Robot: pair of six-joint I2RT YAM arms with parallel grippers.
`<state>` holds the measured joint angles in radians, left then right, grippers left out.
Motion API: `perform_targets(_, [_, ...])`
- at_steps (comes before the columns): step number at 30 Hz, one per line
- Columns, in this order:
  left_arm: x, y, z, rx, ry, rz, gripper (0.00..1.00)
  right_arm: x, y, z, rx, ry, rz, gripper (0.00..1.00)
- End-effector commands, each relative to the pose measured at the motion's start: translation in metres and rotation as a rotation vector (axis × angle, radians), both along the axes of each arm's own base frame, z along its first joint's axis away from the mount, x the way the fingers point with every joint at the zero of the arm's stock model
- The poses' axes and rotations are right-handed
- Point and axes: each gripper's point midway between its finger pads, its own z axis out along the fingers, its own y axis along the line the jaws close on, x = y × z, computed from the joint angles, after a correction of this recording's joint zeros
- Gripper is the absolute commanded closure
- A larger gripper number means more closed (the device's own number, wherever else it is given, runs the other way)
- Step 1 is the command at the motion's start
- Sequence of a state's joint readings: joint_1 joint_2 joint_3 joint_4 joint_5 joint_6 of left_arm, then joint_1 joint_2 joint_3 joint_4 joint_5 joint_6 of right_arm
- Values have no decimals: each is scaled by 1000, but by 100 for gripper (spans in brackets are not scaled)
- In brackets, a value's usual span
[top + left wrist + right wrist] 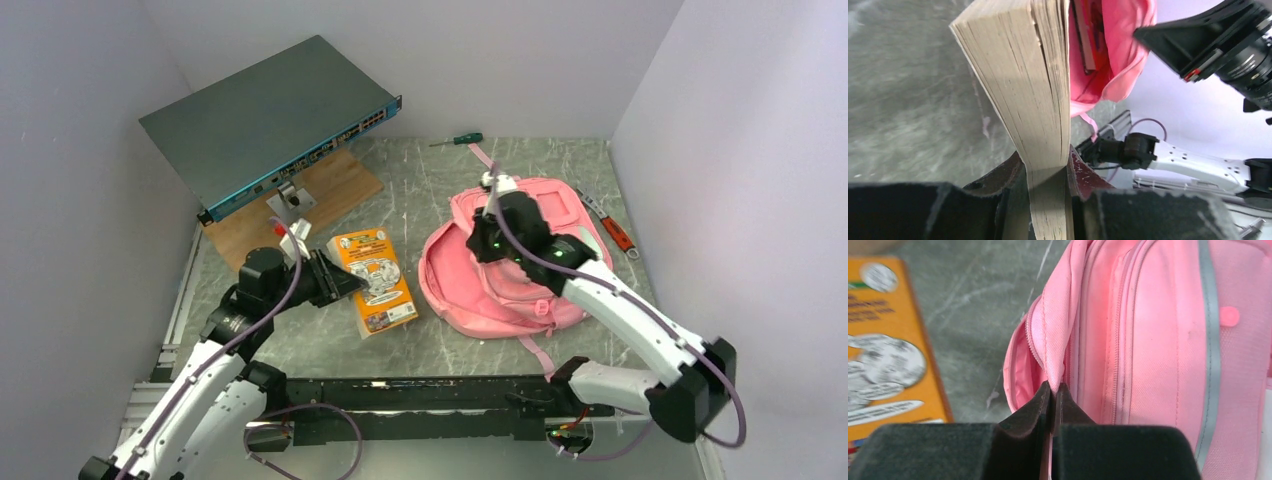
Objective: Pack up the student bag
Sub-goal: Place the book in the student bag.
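Observation:
The student bag [470, 292], pink and soft, lies on the right half of the table with its main zip gaping on the left side. My right gripper [490, 236] hangs over its upper left part. In the right wrist view this gripper [1053, 388] is shut on a fold of pink fabric at the edge of the bag's [1158, 340] opening. An orange book [377, 280] sits left of the bag. My left gripper [343, 284] is shut on the book's left edge, and its pale page block [1023, 90] is squeezed between the fingers [1048, 172].
A grey network switch [270, 120] leans on a small stand over a wooden board [335, 190] at the back left. A green-handled screwdriver [458, 140] lies at the back. A red-handled wrench [615, 232] lies right of the bag. White walls close three sides.

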<state>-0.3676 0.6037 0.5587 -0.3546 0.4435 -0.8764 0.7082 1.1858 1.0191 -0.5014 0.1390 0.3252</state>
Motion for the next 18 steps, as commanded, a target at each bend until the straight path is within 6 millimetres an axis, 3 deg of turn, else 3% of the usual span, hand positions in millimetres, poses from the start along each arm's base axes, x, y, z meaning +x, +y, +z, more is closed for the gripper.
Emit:
perform_targets(1, [1, -37, 62, -203, -148, -117, 100, 0, -4, 57, 203, -75, 59, 100])
perform_targets(6, [1, -86, 78, -246, -138, -208, 100, 5, -15, 82, 299, -83, 95, 100])
perform_targets(9, [8, -111, 77, -236, -106, -218, 100, 8, -26, 97, 355, -93, 105, 100])
perform_targets(13, [26, -128, 61, -219, -37, -147, 100, 13, -41, 121, 431, -103, 126, 100])
perform_targets(18, [40, -151, 63, -295, -42, -142, 100, 19, -53, 147, 528, -99, 157, 100])
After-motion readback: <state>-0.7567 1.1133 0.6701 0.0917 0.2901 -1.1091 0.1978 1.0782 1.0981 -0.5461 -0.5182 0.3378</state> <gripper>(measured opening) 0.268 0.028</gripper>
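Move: My left hand holds the orange book, its middle some 3 cm to the right and 1 cm ahead of my fingers. The student bag's open mouth lies about 20 cm to that hand's right, 6 cm ahead and 13 cm lower; the bag's raised flap edge is about 22 cm right and 6 cm ahead, near hand height. My right hand grips that edge, with the mouth some 12 cm below, 2 cm left and 1 cm back, and the book about 19 cm left and 6 cm back. I sweep the book to the right with my left hand, about 12 cm at an even height towards the bag's mouth, easing slightly forward at the end and keeping my grip. Meanwhile my right hand keeps the flap edge pinched and pulls it up and to the right, about 7 cm up and 6 cm over, rolling some 20 degrees so its left side rises. ##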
